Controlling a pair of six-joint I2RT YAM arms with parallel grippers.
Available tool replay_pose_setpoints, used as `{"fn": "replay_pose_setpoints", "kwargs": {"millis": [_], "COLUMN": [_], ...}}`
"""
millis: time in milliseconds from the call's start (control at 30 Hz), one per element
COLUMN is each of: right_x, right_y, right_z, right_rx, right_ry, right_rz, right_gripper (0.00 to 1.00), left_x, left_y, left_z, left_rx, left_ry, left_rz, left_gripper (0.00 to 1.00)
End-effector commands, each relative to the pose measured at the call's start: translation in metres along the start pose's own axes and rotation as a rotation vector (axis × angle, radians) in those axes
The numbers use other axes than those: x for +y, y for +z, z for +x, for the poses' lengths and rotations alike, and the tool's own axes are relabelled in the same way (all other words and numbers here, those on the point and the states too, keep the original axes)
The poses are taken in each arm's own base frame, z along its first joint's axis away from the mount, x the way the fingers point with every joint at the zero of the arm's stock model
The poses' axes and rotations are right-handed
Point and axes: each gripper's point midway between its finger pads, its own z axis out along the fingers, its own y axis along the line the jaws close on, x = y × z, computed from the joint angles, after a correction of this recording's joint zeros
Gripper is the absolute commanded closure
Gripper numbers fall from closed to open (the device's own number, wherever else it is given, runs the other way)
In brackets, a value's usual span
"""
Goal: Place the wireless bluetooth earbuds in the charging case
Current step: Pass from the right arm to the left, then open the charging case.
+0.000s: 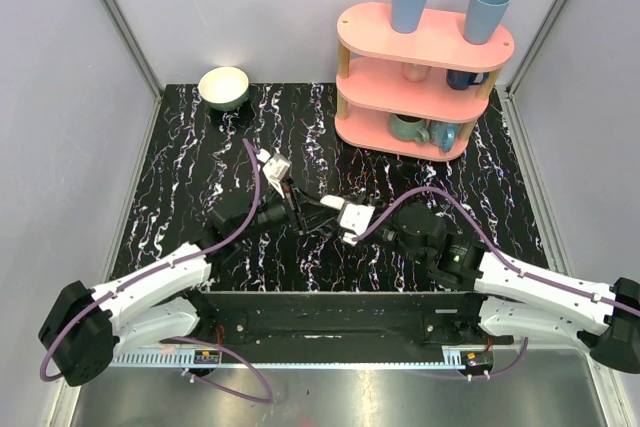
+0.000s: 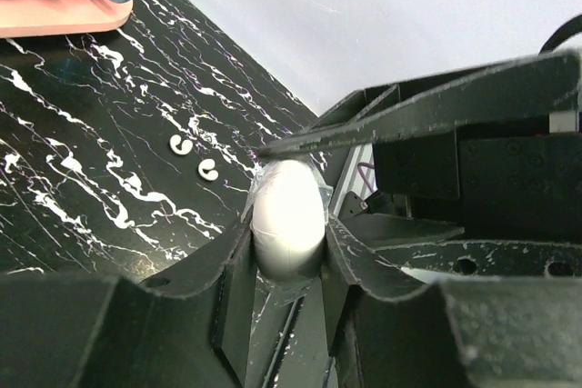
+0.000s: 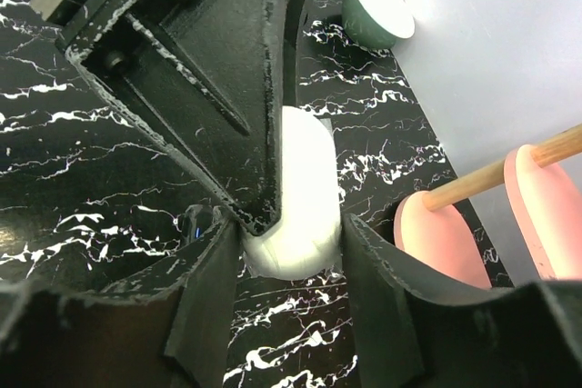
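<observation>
The white charging case (image 2: 287,220) is pinched end-on between the black fingers of my left gripper (image 2: 287,241). In the right wrist view the same charging case (image 3: 309,188) sits between the fingers of my right gripper (image 3: 293,247), which touch its two sides, and a left finger (image 3: 227,88) overlaps its left edge. Both grippers meet over the middle of the table (image 1: 200,147), the left gripper (image 1: 299,209) facing the right gripper (image 1: 324,215). Two tiny white earbuds (image 2: 178,144) (image 2: 208,170) lie side by side on the black marble just beyond the case.
A pink three-tier shelf (image 1: 425,77) with blue cups and mugs stands at the back right. A cream bowl (image 1: 224,87) sits at the back left. Grey walls close in the table on three sides.
</observation>
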Motion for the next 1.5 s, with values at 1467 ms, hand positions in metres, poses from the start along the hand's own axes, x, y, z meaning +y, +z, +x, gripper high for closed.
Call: {"fn": "replay_pose_setpoints", "kwargs": {"millis": [1467], "right_x": [0.028], "right_y": [0.003], "right_z": [-0.111], "right_rx": [-0.156], "right_ry": [0.86], "right_rz": [-0.247], "right_gripper": [0.25], "left_x": [-0.084], "left_y": [-0.095], "left_z": [-0.041], "left_rx": [-0.622], "left_ry": [0.808], "left_rz": [0.382], "left_gripper": [1.0]}}
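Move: The white charging case is held between the two hands. Its middle lies about 2 cm right and 1 cm ahead of the left hand, and about 2 cm left and 1 cm ahead of the right hand, level with both. On the table some 23 cm below lie the two earbuds, both about 22 cm right of the left hand: one some 4 cm ahead of it, the other about straight across. The charging case stays pinched in the left fingers while the right fingers open wide, let go and lift off, rising some 8 cm. The left hand carries it left, back and a little up, then eases slightly right and down, turning about 50 degrees until its fingertips point right and upward. The right hand draws back and then left after it, sinking slightly and rolling some 50 degrees, open. ##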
